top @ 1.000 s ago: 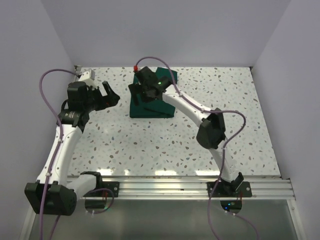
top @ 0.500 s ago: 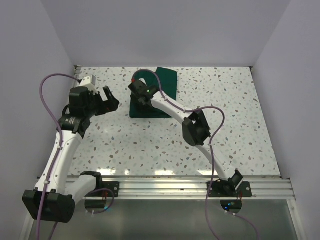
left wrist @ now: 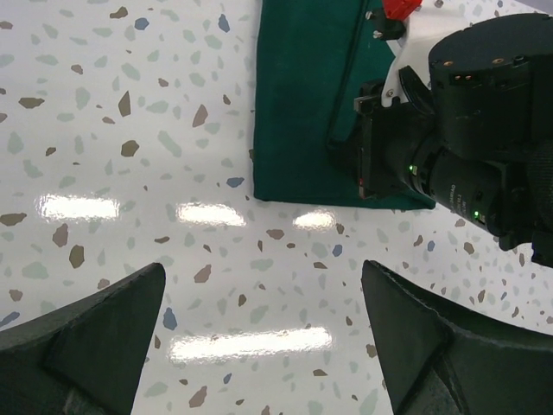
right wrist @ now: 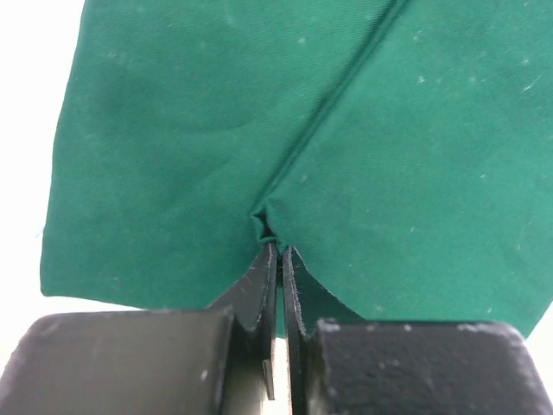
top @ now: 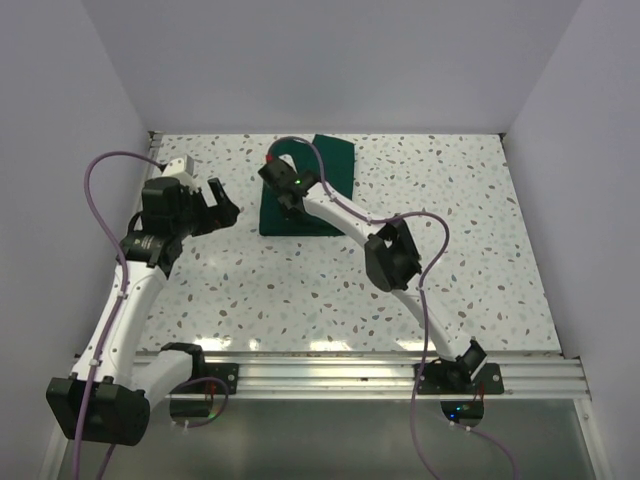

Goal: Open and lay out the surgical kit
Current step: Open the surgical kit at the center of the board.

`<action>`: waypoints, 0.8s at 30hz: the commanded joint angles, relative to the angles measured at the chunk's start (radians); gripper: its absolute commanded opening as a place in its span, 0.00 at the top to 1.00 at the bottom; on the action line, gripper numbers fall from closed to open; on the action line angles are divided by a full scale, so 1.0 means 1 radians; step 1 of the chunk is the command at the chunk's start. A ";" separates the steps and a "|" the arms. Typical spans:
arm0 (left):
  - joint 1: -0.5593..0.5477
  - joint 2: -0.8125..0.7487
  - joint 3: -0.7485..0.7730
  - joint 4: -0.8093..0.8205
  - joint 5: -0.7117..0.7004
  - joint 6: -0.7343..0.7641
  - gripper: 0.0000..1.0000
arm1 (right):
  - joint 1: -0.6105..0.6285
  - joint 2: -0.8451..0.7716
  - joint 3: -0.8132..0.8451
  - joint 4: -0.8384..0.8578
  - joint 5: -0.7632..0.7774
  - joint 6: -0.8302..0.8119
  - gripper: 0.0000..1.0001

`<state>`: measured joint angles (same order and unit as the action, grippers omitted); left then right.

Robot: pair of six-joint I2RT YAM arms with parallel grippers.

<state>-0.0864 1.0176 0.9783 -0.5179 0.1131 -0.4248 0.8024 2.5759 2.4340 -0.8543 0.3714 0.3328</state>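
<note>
The surgical kit is a folded dark green cloth drape (top: 300,218) lying at the back middle of the table; it also shows in the left wrist view (left wrist: 302,104) and fills the right wrist view (right wrist: 173,156). My right gripper (right wrist: 281,246) is shut, pinching a fold of the drape near its left side (top: 283,195). My left gripper (left wrist: 263,324) is open and empty, over bare table to the left of the drape (top: 218,203). The steel tray and instruments are hidden inside the cloth.
White speckled table (top: 300,290) with walls at the left, back and right. A flap of the drape (top: 335,155) lies unfolded toward the back wall. The right arm (top: 395,255) stretches across the middle of the table.
My right gripper came down from above the drape to its left part and is now shut on a fold. The left arm shifted slightly.
</note>
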 commanded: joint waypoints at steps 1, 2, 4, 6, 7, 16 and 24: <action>-0.006 0.022 0.029 0.002 -0.030 0.024 0.00 | -0.032 -0.052 -0.004 0.017 -0.011 0.012 1.00; -0.006 0.030 0.049 0.002 -0.033 0.032 0.00 | -0.038 -0.069 -0.019 0.020 -0.005 0.017 1.00; -0.009 0.061 0.072 0.004 -0.039 0.055 0.00 | -0.064 -0.152 -0.055 0.044 0.000 0.032 1.00; -0.015 0.111 0.118 0.004 -0.041 0.072 0.00 | -0.098 -0.227 -0.150 0.089 0.017 0.048 1.00; -0.027 0.130 0.135 0.001 -0.043 0.087 0.00 | -0.110 -0.302 -0.188 0.103 0.021 0.060 1.00; -0.191 0.401 0.341 0.033 -0.148 0.179 0.00 | -0.230 -0.695 -0.688 0.235 0.129 0.077 1.00; -0.426 0.752 0.566 -0.007 -0.288 0.236 0.00 | -0.276 -0.801 -0.925 0.111 0.280 0.161 1.00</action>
<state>-0.4271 1.6756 1.4616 -0.5114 -0.0841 -0.2390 0.5331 1.7802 1.5570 -0.6525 0.5434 0.4328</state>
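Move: The right hand already pinches the folded green flap's near-left corner. The kit's near-right corner lies about 15 cm right and 5 cm back from it, and the near-left corner some 7 cm left and 6 cm back, all roughly at table height. From the empty left hand, the near-left corner is about 8 cm ahead, 8 cm right and 17 cm down, with the flap corner 13 cm ahead and 14 cm right. Sweeping right and up in an arc, the right hand keeps its pinch and carries the flap corner about 23 cm across and past the kit's right edge, climbing some 14 cm before starting to sink and turning clockwise. The left hand, fingers still wide open, swings about 12 cm right and 11 cm forward over the kit's near-left corner, rolling its left side up, turning clockwise and dipping late. ##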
